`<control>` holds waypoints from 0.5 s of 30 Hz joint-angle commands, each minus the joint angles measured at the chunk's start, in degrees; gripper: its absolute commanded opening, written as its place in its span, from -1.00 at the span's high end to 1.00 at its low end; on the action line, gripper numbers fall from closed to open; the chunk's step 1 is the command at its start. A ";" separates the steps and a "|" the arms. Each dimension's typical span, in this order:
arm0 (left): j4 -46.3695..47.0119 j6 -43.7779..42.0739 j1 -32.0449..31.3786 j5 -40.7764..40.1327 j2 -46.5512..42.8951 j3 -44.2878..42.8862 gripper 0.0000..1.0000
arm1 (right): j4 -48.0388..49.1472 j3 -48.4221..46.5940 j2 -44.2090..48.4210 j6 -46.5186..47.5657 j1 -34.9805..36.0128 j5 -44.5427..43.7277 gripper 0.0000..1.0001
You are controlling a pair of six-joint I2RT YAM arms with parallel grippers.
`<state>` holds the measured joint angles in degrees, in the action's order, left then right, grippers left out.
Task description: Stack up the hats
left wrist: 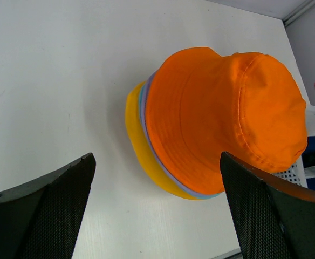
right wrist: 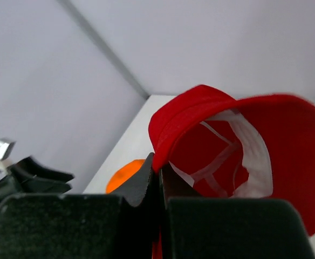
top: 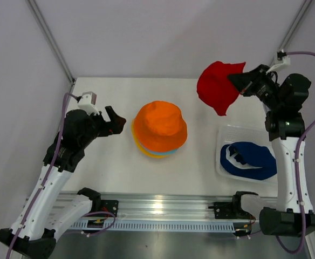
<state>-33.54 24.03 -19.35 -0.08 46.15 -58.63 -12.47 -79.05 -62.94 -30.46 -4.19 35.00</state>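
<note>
A stack of hats stands mid-table, the orange hat [top: 160, 125] on top, with lavender, teal and yellow brims [left wrist: 141, 145] showing under it. My right gripper [top: 236, 80] is shut on the brim of a red hat [top: 217, 86], which hangs in the air at the back right, its white-seamed inside [right wrist: 227, 156] facing the wrist camera. A navy blue hat [top: 249, 160] lies in the white basket [top: 225, 133]. My left gripper [top: 118, 121] stands open just left of the stack, nothing between its fingers [left wrist: 55, 205].
The white mesh basket sits at the right, near the right arm's base. A metal rail [top: 163, 210] runs along the table's near edge. Grey walls close in the table's back and sides.
</note>
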 commanded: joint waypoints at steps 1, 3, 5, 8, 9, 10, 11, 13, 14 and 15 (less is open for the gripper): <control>1.99 3.65 0.46 3.94 1.04 -2.01 -0.99 | 7.72 -5.58 -4.73 0.04 6.88 7.18 1.00; 3.21 4.27 0.72 4.73 1.75 -1.84 -0.99 | 8.77 -8.65 -8.67 1.19 9.36 9.45 1.00; 3.57 5.23 0.98 5.44 2.45 -1.84 -0.99 | 10.17 -14.62 -12.37 0.49 12.78 11.65 1.00; 3.83 6.64 2.12 4.74 3.50 -1.93 -0.99 | 11.77 -24.81 -21.24 -3.20 17.87 15.35 1.00; 3.75 7.51 3.61 4.82 3.68 -1.93 -0.99 | 11.77 -27.80 -23.70 -3.99 19.38 16.58 1.00; 3.57 8.04 4.58 5.08 4.03 -1.66 -0.99 | 11.59 -31.14 -28.42 -4.43 20.96 17.02 1.00; 3.48 8.57 5.63 6.30 3.95 -1.40 -0.99 | 10.11 -37.87 -30.64 -4.43 22.36 17.38 1.00; 3.92 9.80 9.59 8.33 3.34 -0.26 -0.99 | 10.53 -43.80 -36.26 -5.83 26.58 17.64 1.00; 4.09 10.07 10.82 9.64 3.07 0.53 -0.99 | 11.67 -48.18 -37.94 -7.06 27.90 17.99 1.00; 4.10 10.33 12.74 9.74 2.63 1.32 -0.99 | 13.94 -50.05 -39.44 -8.38 30.09 18.52 1.00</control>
<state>-31.57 31.57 -10.57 6.17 50.11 -58.46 -4.43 -121.25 -99.90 -34.94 21.58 49.71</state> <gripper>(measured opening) 0.994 0.011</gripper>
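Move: The hat stack, orange hat on top, lies about 25 cm to the left of the right gripper, some 4 cm farther out and roughly 33 cm below; this gripper already holds the red hat. The basket sits about 19 cm to its right, 5 cm back and 41 cm down, and the blue hat in the basket about 14 cm right, 7 cm back. From the left gripper the stack is some 9 cm ahead, 17 cm right and 17 cm below. Swing the right gripper quickly left, about 20 cm, to bring the red hat high over the hat stack's side of the table, rising some 8 cm. Keep its brim pinched and turn the wrist some 40 degrees counter-clockwise, tipping the fingers slightly upward. Ease the open left gripper a couple of centimetres forward, first a touch right, then left. ##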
